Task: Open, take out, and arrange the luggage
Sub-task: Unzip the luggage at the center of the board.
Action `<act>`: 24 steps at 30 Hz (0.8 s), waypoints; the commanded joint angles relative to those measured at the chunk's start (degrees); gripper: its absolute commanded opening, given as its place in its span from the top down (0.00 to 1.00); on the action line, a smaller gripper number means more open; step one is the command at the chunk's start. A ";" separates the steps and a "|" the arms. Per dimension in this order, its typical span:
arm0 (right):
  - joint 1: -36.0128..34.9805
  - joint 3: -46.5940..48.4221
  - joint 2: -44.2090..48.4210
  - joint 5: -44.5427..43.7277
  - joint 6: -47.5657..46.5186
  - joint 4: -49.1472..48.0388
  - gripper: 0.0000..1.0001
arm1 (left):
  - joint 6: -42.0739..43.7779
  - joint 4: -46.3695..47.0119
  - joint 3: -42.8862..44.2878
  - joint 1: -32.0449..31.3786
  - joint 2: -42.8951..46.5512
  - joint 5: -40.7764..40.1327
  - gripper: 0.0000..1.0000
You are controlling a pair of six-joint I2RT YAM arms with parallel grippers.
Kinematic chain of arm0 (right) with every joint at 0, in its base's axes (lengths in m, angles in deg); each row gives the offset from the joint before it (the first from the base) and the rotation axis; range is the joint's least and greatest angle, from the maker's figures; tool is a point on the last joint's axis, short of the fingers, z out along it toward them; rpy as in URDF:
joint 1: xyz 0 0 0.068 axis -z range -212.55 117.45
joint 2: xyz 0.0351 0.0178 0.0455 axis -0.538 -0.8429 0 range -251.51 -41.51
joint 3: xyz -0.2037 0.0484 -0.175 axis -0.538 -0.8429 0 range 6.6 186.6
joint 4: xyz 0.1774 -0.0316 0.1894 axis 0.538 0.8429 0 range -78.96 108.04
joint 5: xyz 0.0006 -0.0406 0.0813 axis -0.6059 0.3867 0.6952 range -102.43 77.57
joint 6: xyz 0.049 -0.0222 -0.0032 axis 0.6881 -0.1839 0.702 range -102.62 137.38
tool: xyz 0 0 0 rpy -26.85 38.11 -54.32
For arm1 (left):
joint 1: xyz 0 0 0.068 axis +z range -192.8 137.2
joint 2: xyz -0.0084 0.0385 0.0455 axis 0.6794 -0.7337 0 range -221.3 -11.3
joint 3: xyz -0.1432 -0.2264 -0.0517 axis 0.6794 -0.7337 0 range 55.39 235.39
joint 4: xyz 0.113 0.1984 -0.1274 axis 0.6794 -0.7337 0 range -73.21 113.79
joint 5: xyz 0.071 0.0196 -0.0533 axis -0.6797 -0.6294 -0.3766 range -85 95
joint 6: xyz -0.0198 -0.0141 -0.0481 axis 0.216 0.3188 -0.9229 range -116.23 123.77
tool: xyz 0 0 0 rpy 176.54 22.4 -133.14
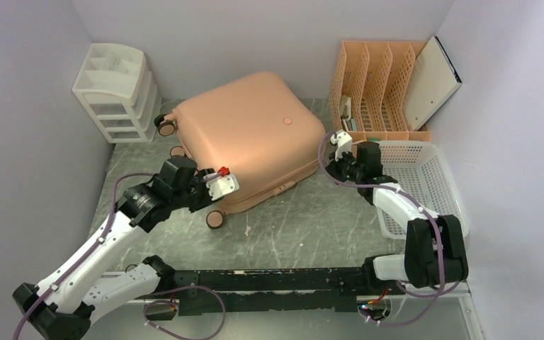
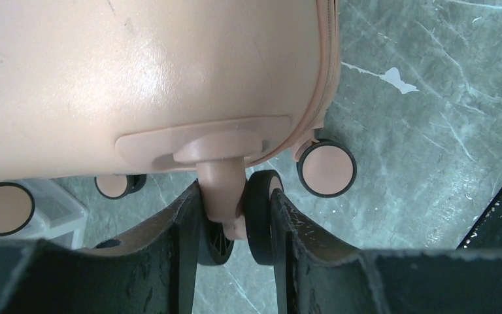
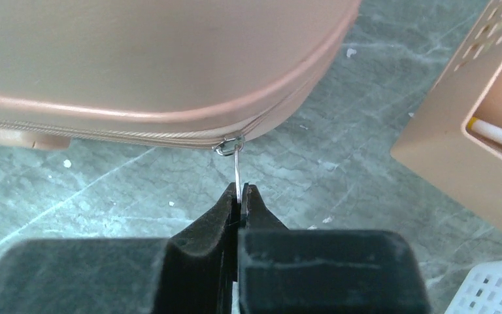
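The salmon-pink luggage (image 1: 244, 134) lies closed and flat on the green-grey table, its round logo facing up. My left gripper (image 1: 212, 185) is at its near-left corner. In the left wrist view the left gripper (image 2: 235, 216) is shut on a caster wheel (image 2: 261, 216) and its pink stem, under the shell (image 2: 137, 72). My right gripper (image 1: 334, 152) is at the case's right corner. In the right wrist view the right gripper (image 3: 240, 193) is shut on the thin metal zipper pull (image 3: 236, 160), which hangs from the zip line of the luggage (image 3: 137, 52).
A white drawer unit (image 1: 117, 92) stands at the back left. An orange slotted file rack (image 1: 375, 85) stands at the back right with a flat board (image 1: 432, 81) leaning on it. A white mesh basket (image 1: 425, 184) sits right of the right arm.
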State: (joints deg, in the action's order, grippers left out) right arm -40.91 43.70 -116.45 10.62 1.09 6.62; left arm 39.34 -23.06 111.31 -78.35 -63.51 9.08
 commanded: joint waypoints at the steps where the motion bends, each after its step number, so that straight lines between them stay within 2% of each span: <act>1: 8.09 4.98 -2.55 -9.20 6.46 0.64 1.00 | 0.22 -7.45 -2.31 -0.16 4.97 -3.97 0.95; 7: 10.20 13.36 -8.88 -13.41 9.07 -1.91 1.00 | 0.46 -6.87 -4.55 0.26 7.28 -3.99 0.95; 13: 9.55 21.89 -17.73 -12.70 10.03 -3.10 1.00 | 0.24 -6.28 -4.79 0.31 7.86 -3.99 0.95; 19: 5.94 21.42 -20.60 -11.62 8.61 -9.36 1.00 | -0.28 -5.76 -4.25 0.36 8.17 -3.99 0.95; 24: 4.79 22.06 -23.27 -14.03 8.83 -11.90 1.00 | -0.65 -4.11 -4.82 0.39 7.95 -4.82 0.95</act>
State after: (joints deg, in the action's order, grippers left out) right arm -37.28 63.20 -137.30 7.52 10.33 4.76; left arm 39.17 -27.25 106.39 -78.63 -56.17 7.77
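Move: The right hand holds the zip pull, with its slider about 3 cm ahead and 1 cm to the left. The suitcase's right-hand corner lies some 6 cm ahead and 1 cm left; the divider rack's middle is roughly 22 cm ahead and 18 cm right, the white basket's about 7 cm back and 28 cm right. The left hand has the upper corner wheel between its half-open fingers, 1 cm ahead and 1 cm right; the lower wheel is about 5 cm back, 4 cm right and 12 cm below. Forward for about 10 cm, swinging slightly right at first and turning clockwise some 10 degrees, the right hand draws the pinched zip pull around the suitcase's corner and on along the next side. The left hand backs off left and towards its base about 3.5 cm, finally dipping, comes free of the upper wheel and shuts its fingers. ##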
